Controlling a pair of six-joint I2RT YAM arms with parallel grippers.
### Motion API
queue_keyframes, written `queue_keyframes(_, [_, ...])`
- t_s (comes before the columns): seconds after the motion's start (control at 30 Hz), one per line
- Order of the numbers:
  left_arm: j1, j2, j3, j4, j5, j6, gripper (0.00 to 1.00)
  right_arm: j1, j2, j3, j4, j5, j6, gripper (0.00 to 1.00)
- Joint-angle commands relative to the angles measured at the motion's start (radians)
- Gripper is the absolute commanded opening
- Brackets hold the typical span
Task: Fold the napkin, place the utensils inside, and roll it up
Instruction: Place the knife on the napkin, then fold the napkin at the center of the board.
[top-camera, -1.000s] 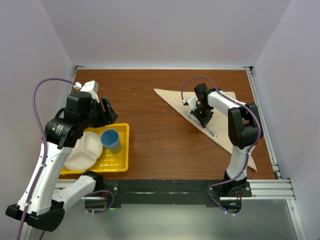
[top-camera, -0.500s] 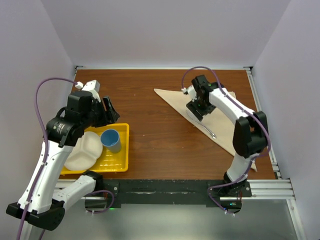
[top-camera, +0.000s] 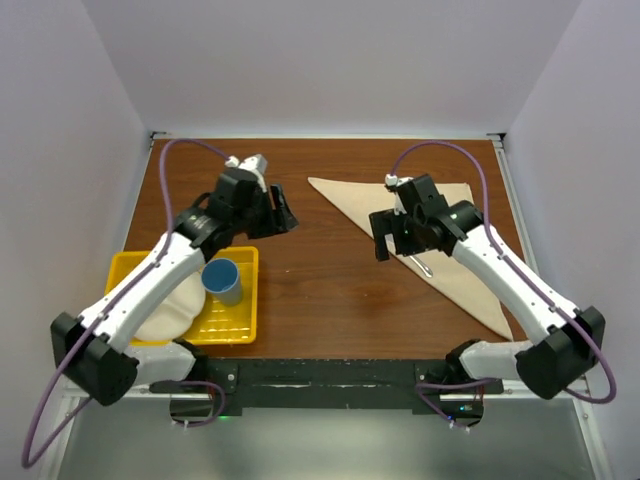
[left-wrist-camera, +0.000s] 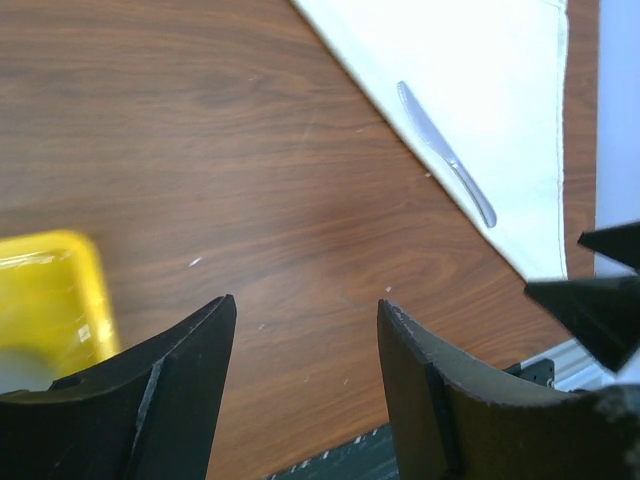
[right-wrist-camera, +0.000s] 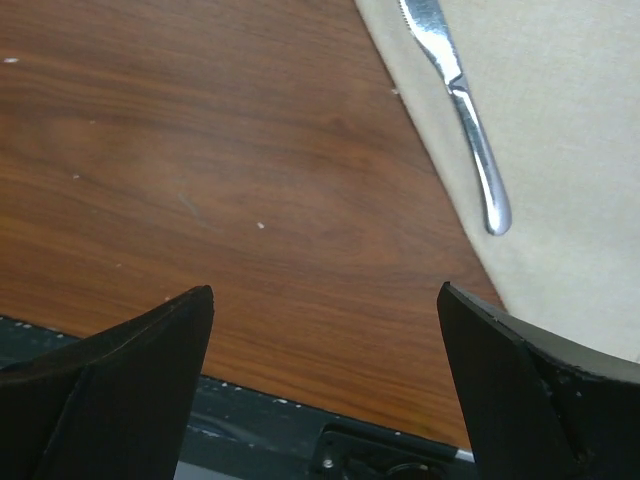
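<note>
The beige napkin (top-camera: 345, 195) lies folded into a triangle on the right half of the table. The silver knife (top-camera: 422, 266) rests on it close to its long left edge. My right gripper (top-camera: 380, 235) hovers just left of that edge over bare wood, open wide with nothing in it. The right wrist view shows the knife (right-wrist-camera: 460, 100) on the napkin (right-wrist-camera: 560, 150), ahead and right of the gripper (right-wrist-camera: 325, 300). My left gripper (top-camera: 285, 218) is open and empty over the table's middle. In its view, the gripper (left-wrist-camera: 305, 320) faces the knife (left-wrist-camera: 440, 160) and napkin (left-wrist-camera: 480, 90).
A yellow tray (top-camera: 240, 330) at the front left holds a blue cup (top-camera: 222, 278) and a white divided plate (top-camera: 165, 310). The tray's corner (left-wrist-camera: 50, 290) shows in the left wrist view. A black rail (top-camera: 330, 375) runs along the near table edge.
My right gripper has opened and risen higher above the table. The left arm has swung from above the tray toward the table's middle.
</note>
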Motion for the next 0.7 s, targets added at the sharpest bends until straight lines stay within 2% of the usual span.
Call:
queue_keyframes(0.0, [-0.071,0.129,0.037,0.215,-0.099,-0.105,0.63,0.001,-0.087,-0.003,0.062,-0.062,0.065,0.98])
queue_keyframes(0.1, [-0.082,0.27,0.106,0.244,-0.142,-0.166,0.63,-0.002,-0.121,0.006,0.01,-0.027,0.051,0.98])
queue_keyframes(0.23, [-0.1,0.463,0.209,0.288,-0.271,-0.229,0.62,-0.002,-0.162,-0.009,-0.016,0.043,0.066,0.98])
queue_keyframes(0.3, [-0.1,0.511,0.237,0.372,-0.286,-0.241,0.62,-0.002,-0.187,-0.023,-0.011,0.041,0.069,0.98])
queue_keyframes(0.5, [-0.091,0.713,0.298,0.482,-0.317,-0.329,0.59,-0.003,-0.213,0.017,-0.06,0.04,0.122,0.98])
queue_keyframes(0.67, [-0.062,0.79,0.3,0.577,-0.328,-0.365,0.61,-0.003,-0.219,0.055,-0.151,0.122,0.155,0.98])
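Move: Out ahead of the left hand, about 26 cm forward, 4 cm to its right and 22 cm below, lies the napkin's far-left corner. The knife, lying on the napkin, has its middle about 6 cm ahead of that hand, 26 cm to its right and 22 cm down; the blue cup stands 7 cm back, 14 cm left and 17 cm below. From the right hand the corner is some 29 cm ahead, 16 cm left and 17 cm below. Sweeping forward about 16 cm, the left hand sinks some 13 cm and swings 10 cm right towards the napkin's far-left corner, turning nearly 20 degrees counter-clockwise, its fingers staying part-open and empty. The right hand, wide open and already clear of the knife, rises about 4 cm and eases back and a little right. ##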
